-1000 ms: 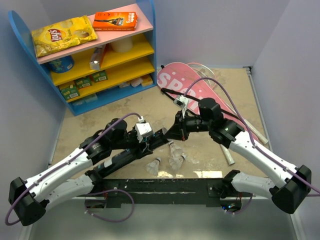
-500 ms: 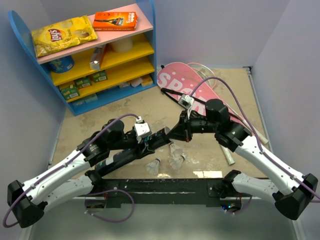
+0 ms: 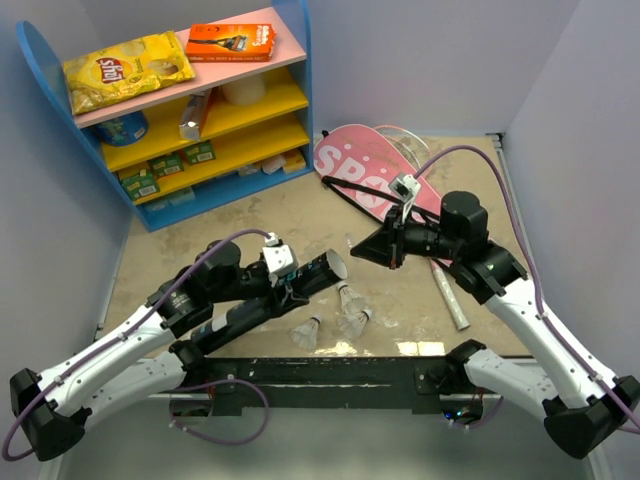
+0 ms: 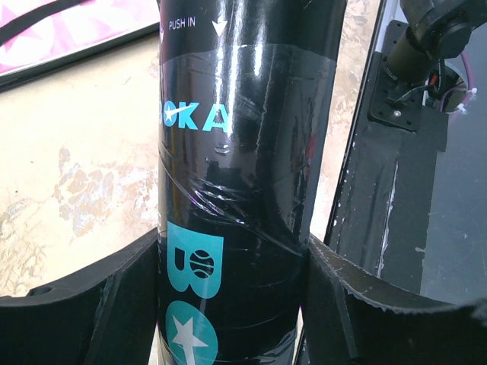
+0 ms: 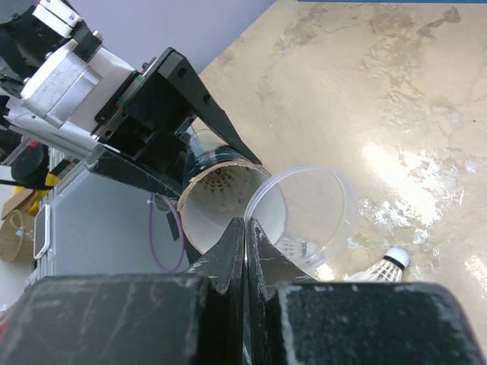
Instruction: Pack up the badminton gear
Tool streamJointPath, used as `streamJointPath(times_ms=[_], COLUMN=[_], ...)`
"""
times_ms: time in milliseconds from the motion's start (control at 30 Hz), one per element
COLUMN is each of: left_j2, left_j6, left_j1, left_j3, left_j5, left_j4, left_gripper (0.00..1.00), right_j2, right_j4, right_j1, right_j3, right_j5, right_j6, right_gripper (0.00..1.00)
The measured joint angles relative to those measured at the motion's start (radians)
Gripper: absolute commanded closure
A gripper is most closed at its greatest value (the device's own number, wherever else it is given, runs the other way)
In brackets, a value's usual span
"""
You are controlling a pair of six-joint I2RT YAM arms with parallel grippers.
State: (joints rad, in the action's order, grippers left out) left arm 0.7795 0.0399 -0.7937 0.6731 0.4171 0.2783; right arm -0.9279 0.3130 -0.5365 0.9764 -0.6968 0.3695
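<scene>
My left gripper [image 4: 232,304] is shut on the long black tube [image 4: 243,152], which lies slanted low over the table [image 3: 290,285]. The tube's open end [image 5: 221,205] faces my right gripper [image 5: 245,224]. That gripper is shut on the rim of a clear round lid [image 5: 312,209], held just off the tube's mouth. In the top view the right gripper [image 3: 362,250] hangs right of the tube's end. Three white shuttlecocks [image 3: 307,331] [image 3: 352,322] [image 3: 346,295] lie under the tube. The pink racket cover [image 3: 365,165] lies behind, the racket's handle [image 3: 450,295] beside it.
A blue shelf unit [image 3: 200,110] stands at the back left with a yellow chip bag [image 3: 125,68] and an orange box [image 3: 230,42] on top. A black base bar [image 3: 330,375] runs along the near edge. Grey walls close in both sides.
My right gripper has drawn back to the right, away from the tube's mouth, with the clear lid in it. The left arm with the tube has risen slightly.
</scene>
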Motion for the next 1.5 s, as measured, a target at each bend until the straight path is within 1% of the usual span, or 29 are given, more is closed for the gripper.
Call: streamJointPath(times_ms=[200, 333, 433, 533, 667, 833, 933, 1067, 1100, 1133, 1167, 1200, 1233, 1333, 1500], left_j2=[-0.011, -0.012, -0.012, -0.011, -0.011, -0.011, -0.011, -0.013, -0.014, -0.015, -0.016, -0.016, -0.016, -0.016, -0.019], left_j6=[-0.003, -0.003, -0.003, -0.003, -0.003, -0.004, -0.005, -0.007, -0.008, -0.011, -0.013, -0.014, -0.015, -0.021, -0.021], left_j1=[-0.002, -0.005, -0.006, -0.006, -0.006, -0.008, -0.008, -0.008, -0.008, -0.008, -0.008, -0.008, -0.008, -0.008, -0.008], left_j3=[0.0, 0.0, 0.0, 0.0, 0.0, 0.0, 0.0, -0.001, -0.002, -0.002, -0.003, -0.005, -0.006, -0.013, -0.015], left_j5=[0.003, 0.003, 0.004, 0.004, 0.003, 0.002, -0.005, -0.01, -0.01, -0.012, -0.013, -0.013, -0.014, -0.016, -0.019], left_j4=[0.002, 0.002, 0.002, 0.003, 0.003, 0.003, 0.003, 0.003, 0.003, 0.002, 0.002, 0.002, 0.001, 0.001, 0.002], left_gripper=[0.98, 0.99, 1.0, 1.0, 1.0, 1.0, 1.0, 1.0, 1.0, 1.0, 1.0, 1.0, 1.0, 1.0, 1.0], right_j2=[-0.008, -0.042, -0.103, -0.201, -0.394, -0.651, -0.765, -0.875, -0.9, -0.917, -0.927, -0.933, -0.936, -0.933, -0.878], right_j4=[0.041, 0.055, 0.064, 0.062, 0.026, -0.043, -0.057, -0.06, -0.064, -0.07, -0.074, -0.08, -0.085, -0.097, -0.092], right_j1=[0.001, 0.001, 0.001, 0.001, 0.001, 0.0, -0.002, -0.006, -0.008, -0.008, -0.009, -0.011, -0.012, -0.013, -0.019], right_j3=[0.041, 0.08, 0.097, 0.1, 0.095, 0.096, 0.1, 0.145, 0.163, 0.176, 0.185, 0.192, 0.193, 0.193, 0.186], right_j5=[0.064, 0.162, 0.287, 0.406, 0.54, 0.624, 0.66, 0.713, 0.727, 0.74, 0.749, 0.763, 0.771, 0.796, 0.811], right_j6=[-0.006, -0.01, -0.013, -0.01, 0.015, 0.051, 0.067, 0.084, 0.087, 0.09, 0.095, 0.1, 0.103, 0.108, 0.108], right_gripper=[1.0, 1.0, 1.0, 1.0, 1.0, 1.0, 1.0, 1.0, 0.9, 0.77, 0.66, 0.58, 0.46, 0.35, 0.33])
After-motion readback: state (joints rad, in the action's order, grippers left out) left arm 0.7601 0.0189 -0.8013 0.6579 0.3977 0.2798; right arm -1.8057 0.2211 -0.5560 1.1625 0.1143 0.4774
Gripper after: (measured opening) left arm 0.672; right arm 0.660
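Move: The shut right fingers still hold the clear lid; its landing spot is bare table about 20 cm ahead, 2 cm right and 28 cm below. The racket bag's middle lies some 27 cm ahead and 20 cm right; the nearest shuttlecock is about 2 cm back, level sideways; the open tube mouth is 4 cm back, 8 cm left and 5 cm lower. From the left hand, the spot is roughly 27 cm ahead and 18 cm right. The right hand swings down 27 cm and forward 20, turning downward, opens above the table and starts rising. ##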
